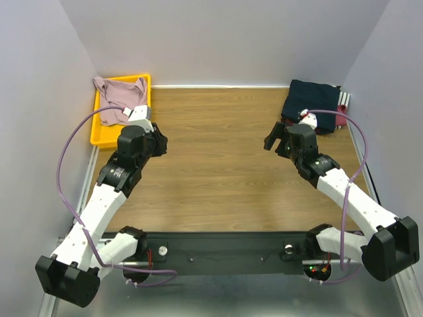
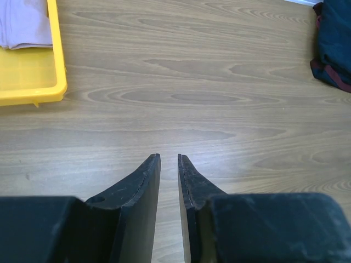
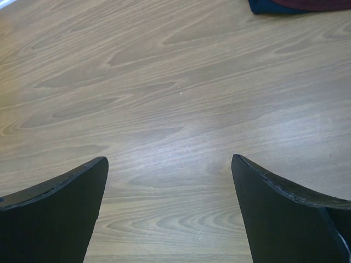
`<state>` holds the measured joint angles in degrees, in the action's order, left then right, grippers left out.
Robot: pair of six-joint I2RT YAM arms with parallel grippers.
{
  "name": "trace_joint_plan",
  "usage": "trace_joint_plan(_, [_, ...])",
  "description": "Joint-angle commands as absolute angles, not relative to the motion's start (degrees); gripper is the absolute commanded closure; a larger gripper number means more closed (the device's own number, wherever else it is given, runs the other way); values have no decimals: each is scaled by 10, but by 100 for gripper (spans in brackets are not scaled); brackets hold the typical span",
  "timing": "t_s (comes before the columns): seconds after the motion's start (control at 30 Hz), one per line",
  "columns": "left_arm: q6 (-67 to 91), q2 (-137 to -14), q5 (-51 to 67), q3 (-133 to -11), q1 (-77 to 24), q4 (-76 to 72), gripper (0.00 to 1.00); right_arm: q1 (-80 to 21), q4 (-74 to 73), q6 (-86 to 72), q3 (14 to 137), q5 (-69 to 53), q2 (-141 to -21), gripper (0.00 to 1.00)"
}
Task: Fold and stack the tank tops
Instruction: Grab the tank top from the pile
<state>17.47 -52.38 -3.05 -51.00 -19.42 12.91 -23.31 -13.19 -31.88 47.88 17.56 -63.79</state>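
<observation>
A dusty pink tank top [image 1: 119,92] lies crumpled in the yellow tray [image 1: 99,135] at the far left; it also shows in the left wrist view [image 2: 24,22]. A folded dark navy tank top [image 1: 310,99] lies on a maroon one [image 1: 340,120] at the far right, and shows in the left wrist view [image 2: 334,38] and the right wrist view [image 3: 269,6]. My left gripper [image 1: 160,142] [image 2: 169,159] hovers over bare wood, jaws shut to a thin gap, empty. My right gripper [image 1: 274,139] [image 3: 170,161] is wide open and empty, in front of the stack.
The yellow tray [image 2: 33,93] stands against the left wall. The wooden table top [image 1: 218,152] lies between the two arms. Grey walls close in the left, far and right sides. A red cloth with white stripes shows at the right side of the stack.
</observation>
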Motion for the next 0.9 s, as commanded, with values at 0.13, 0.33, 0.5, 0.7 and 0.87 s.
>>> trace_joint_plan(0.13, [176,-525,-22,-503,-185,98,69,-235,-108,-308,482,166,-638,0])
trace_joint_plan(0.33, [194,-542,-50,-514,-178,82,66,-235,-109,-307,490,160,-642,0])
trace_joint_plan(0.5, [285,-656,-134,-638,-104,99,62,-235,-109,-305,495,156,-644,0])
trace_joint_plan(0.7, [338,-887,-123,-785,22,61,47,-235,-108,-303,494,129,-639,0])
trace_joint_plan(0.87, [336,-1096,-155,-986,51,120,44,-235,-109,-305,493,103,-635,0])
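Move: The mauve tank top in the yellow bin is far from the left hand: about 38 cm ahead, 27 cm to its left and some 22 cm below. The middle of the bin itself is about 35 cm ahead of that hand and 28 cm to its left, a little lower than the tank top. From the idle right hand, the tank top lies roughly 34 cm ahead and 63 cm to the left, some 14 cm below. Forward and to the left, after a slow start, the left hand sweeps at growing speed towards the tank top in the yellow bin, some 27 cm in all and nearly level, only just starting to sink at the end. On the way the wrist swings about 35 degrees counter-clockwise, and the fingers part from about a third to just over half open, still touching nothing. ##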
